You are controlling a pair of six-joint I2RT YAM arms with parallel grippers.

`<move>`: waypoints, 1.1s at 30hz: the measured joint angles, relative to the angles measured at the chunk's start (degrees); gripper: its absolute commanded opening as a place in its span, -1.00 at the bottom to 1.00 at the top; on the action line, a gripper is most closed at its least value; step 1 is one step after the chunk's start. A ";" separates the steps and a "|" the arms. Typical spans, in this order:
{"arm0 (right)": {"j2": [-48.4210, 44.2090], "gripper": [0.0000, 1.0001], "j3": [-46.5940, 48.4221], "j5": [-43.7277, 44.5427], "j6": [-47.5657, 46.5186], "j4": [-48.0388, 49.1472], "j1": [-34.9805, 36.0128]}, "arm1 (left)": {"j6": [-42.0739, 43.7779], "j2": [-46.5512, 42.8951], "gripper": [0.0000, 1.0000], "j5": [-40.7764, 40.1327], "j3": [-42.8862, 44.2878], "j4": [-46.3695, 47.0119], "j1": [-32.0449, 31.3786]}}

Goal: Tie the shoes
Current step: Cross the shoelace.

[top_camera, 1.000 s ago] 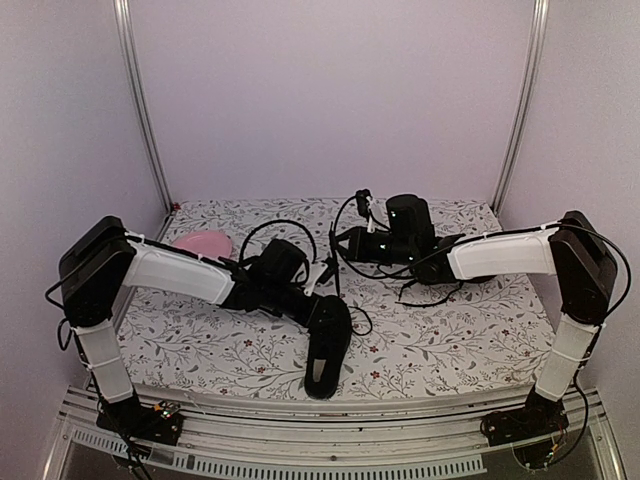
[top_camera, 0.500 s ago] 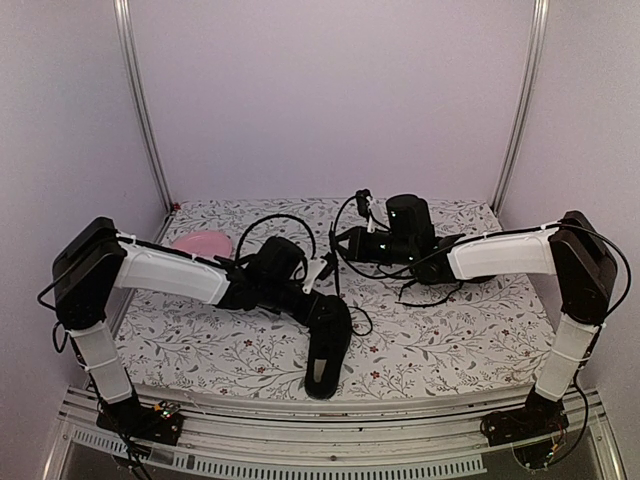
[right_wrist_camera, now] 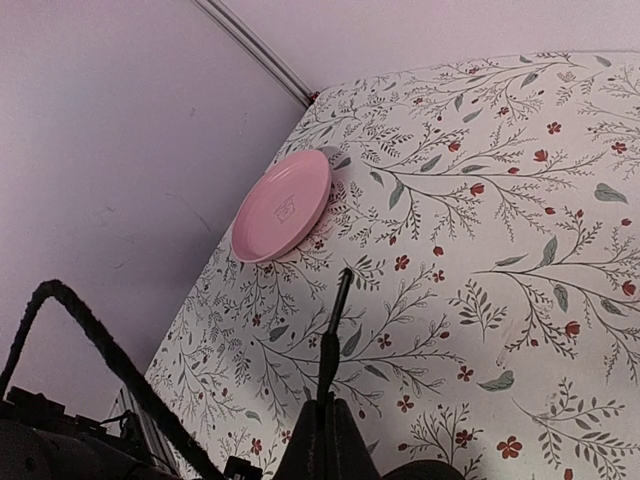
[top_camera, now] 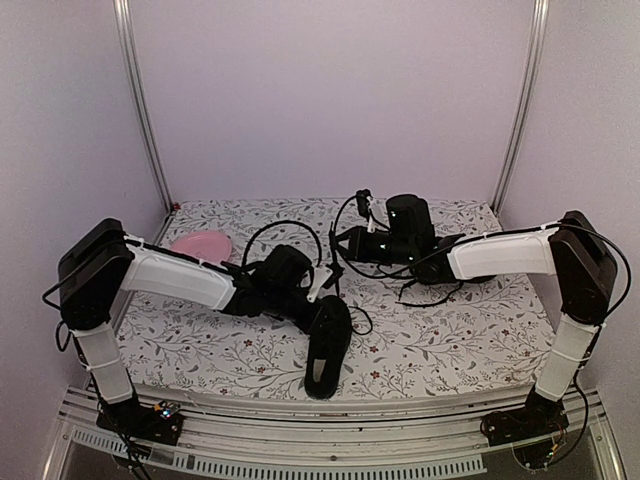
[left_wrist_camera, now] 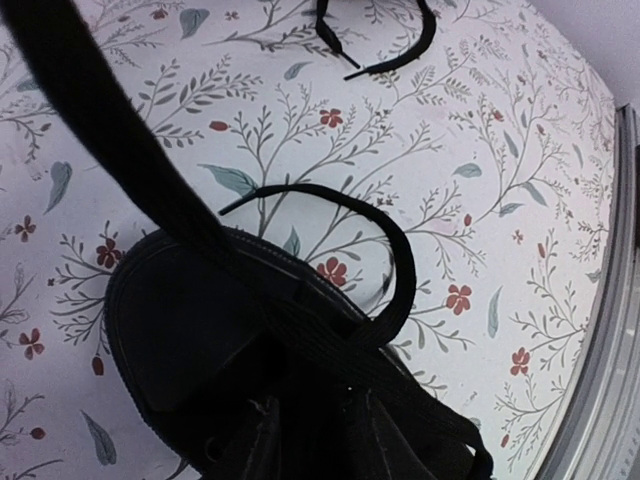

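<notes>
One black shoe lies heel toward the table's front edge. My left gripper hovers just over its toe end. In the left wrist view the shoe fills the bottom, and a wide black lace runs from the top left across my dark fingers. Black on black hides how the jaws stand. A thin lace loop curls on the cloth beside the shoe. My right gripper is shut on a lace end, whose stiff tip sticks out past the fingertips.
A pink plate lies at the back left near the wall. A flowered cloth covers the table. Black cables loop around both wrists, and a metal rail runs along the front edge.
My left gripper has turned slightly in place over the shoe's toe end. The right arm and its lace end have not moved.
</notes>
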 measured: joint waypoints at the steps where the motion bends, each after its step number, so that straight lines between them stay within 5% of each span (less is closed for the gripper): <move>1: 0.00 -0.96 0.00 0.00 0.02 0.00 0.00 | 0.22 0.09 -0.48 -0.81 0.00 -0.17 -0.22; 6: 0.00 -0.96 -0.02 -0.02 0.04 0.07 0.00 | 1.07 0.09 -0.53 -5.42 0.20 -0.46 -1.92; 12: 0.00 -0.96 -0.02 -0.15 0.22 0.39 0.00 | 1.99 0.22 -1.00 -10.58 0.74 -1.44 -3.41; 18: -0.04 -0.96 -0.02 -0.74 0.24 0.42 0.00 | 0.55 -0.33 -1.00 -12.48 -0.68 1.11 -3.67; 33: -1.03 -0.96 -0.02 -2.91 0.22 0.44 0.00 | -12.26 -2.78 -1.00 3.61 -6.08 16.81 -1.09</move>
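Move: The left hand's half-open fingers are down at the shoe's top; the shoelace stretch beside them lies about 1 cm ahead, 2 cm right and 1 cm lower. The loose lace loop is roughly 7 cm right, 1 cm ahead and 4 cm below; the shoe's middle is some 5 cm back, 1 cm right and 3 cm below. From the right hand, already holding a lace up, that stretch lies about 11 cm back, 2 cm left and 13 cm below. The left fingers pinch the shoelace at the shoe, then lift about 4 cm and edge right, tilting up. ##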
